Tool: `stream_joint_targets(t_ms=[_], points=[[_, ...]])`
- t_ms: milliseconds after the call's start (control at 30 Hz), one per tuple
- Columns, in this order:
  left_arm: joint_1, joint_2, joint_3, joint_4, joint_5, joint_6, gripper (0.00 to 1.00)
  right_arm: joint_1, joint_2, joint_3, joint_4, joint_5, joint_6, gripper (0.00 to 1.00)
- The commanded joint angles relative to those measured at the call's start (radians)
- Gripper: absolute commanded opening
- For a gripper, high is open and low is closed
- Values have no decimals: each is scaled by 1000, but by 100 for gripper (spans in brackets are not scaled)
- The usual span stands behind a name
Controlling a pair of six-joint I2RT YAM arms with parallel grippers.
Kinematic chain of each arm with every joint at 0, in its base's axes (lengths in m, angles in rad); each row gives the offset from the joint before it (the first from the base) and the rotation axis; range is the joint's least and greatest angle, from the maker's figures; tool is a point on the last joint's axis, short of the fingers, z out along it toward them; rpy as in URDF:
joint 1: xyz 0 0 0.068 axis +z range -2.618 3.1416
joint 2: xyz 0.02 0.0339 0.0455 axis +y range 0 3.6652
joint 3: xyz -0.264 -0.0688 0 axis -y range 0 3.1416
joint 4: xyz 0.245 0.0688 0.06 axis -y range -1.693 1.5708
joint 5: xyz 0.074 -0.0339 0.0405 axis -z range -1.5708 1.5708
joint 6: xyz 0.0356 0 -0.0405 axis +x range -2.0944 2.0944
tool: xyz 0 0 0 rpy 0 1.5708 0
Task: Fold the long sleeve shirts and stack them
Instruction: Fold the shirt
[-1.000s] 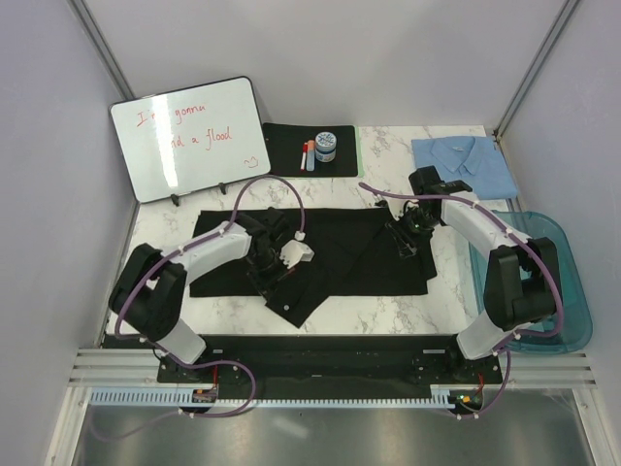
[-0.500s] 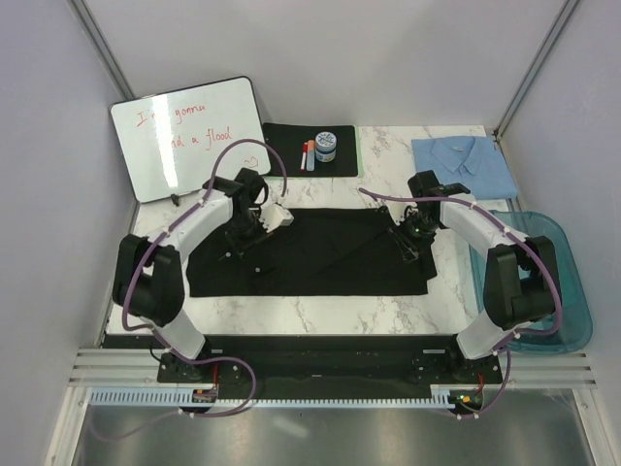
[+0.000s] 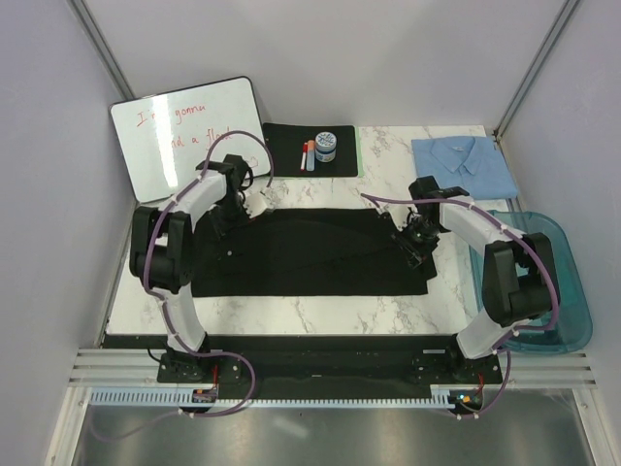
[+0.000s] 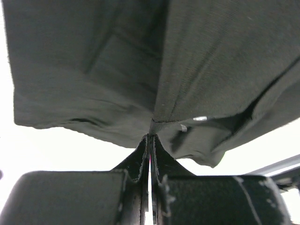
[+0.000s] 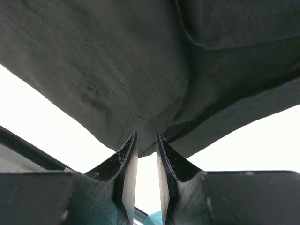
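Note:
The black long sleeve shirt (image 3: 310, 254) lies spread as a wide dark sheet across the middle of the table. My left gripper (image 3: 252, 205) is at its far left corner, shut on a pinch of the black fabric (image 4: 93, 56), which rises out of the closed jaws (image 4: 151, 136). My right gripper (image 3: 419, 247) is at the shirt's right edge. Its jaws stand a narrow gap apart (image 5: 146, 138), with the black hem (image 5: 117, 61) at their tips and the white table showing between them. The light blue shirt (image 3: 464, 163) lies folded at the back right corner.
A whiteboard (image 3: 189, 136) leans at the back left, close behind my left arm. A black green-edged mat (image 3: 286, 148) at the back carries markers and a small jar (image 3: 325, 147). A teal bin (image 3: 548, 291) stands off the table's right edge.
My left gripper has carried the black fabric from the shirt's near middle back to the far left, and the hanging fold has flattened out. My right gripper's jaws have narrowed at the right edge.

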Motion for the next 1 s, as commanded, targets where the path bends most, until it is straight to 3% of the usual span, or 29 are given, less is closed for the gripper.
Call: stream_joint_targets(t_ms=[0,467,567,667,733,867,967], points=[[25,39,58,28,-52,88,2,-11,13,3,2,24,11,29],[83,117,91,51,-151,142,2,-28,0,11,-17,22,15,26],[88,102,129,50,-99,114,17,-26,-13,21,-26,-1,12,27],[97,44,178,28,36,82,45,-26,-23,35,-33,-19,14,27],[105,-7,193,4,165,86,57,-26,-39,40,-33,-36,14,27],[109,-120,138,-88,308,189,60,-26,-42,72,-40,-76,23,27],[108,-218,-21,-101,322,267,60,-26,-19,106,-38,-122,41,28]])
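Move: The left hand, shut on the sleeve's cuff end, has the cuff's resting place at the shirt's left end about 5 cm to its left, 3 cm ahead and 3 cm below. The shirt's far left corner is some 8 cm ahead and 5 cm left, its near left corner roughly 14 cm back and 7 cm left; the whiteboard's middle is about 26 cm ahead and 7 cm left. From the right hand the resting place lies some 54 cm left and 8 cm ahead. Leftward, a little forward and down, the left hand draws the pinched cuff about 5 cm towards the shirt's left edge, tilting slightly. It then opens its fingers well apart, lets go of the cuff and rises some 7 cm while swinging back to the right, rolling about 20 degrees the other way. ##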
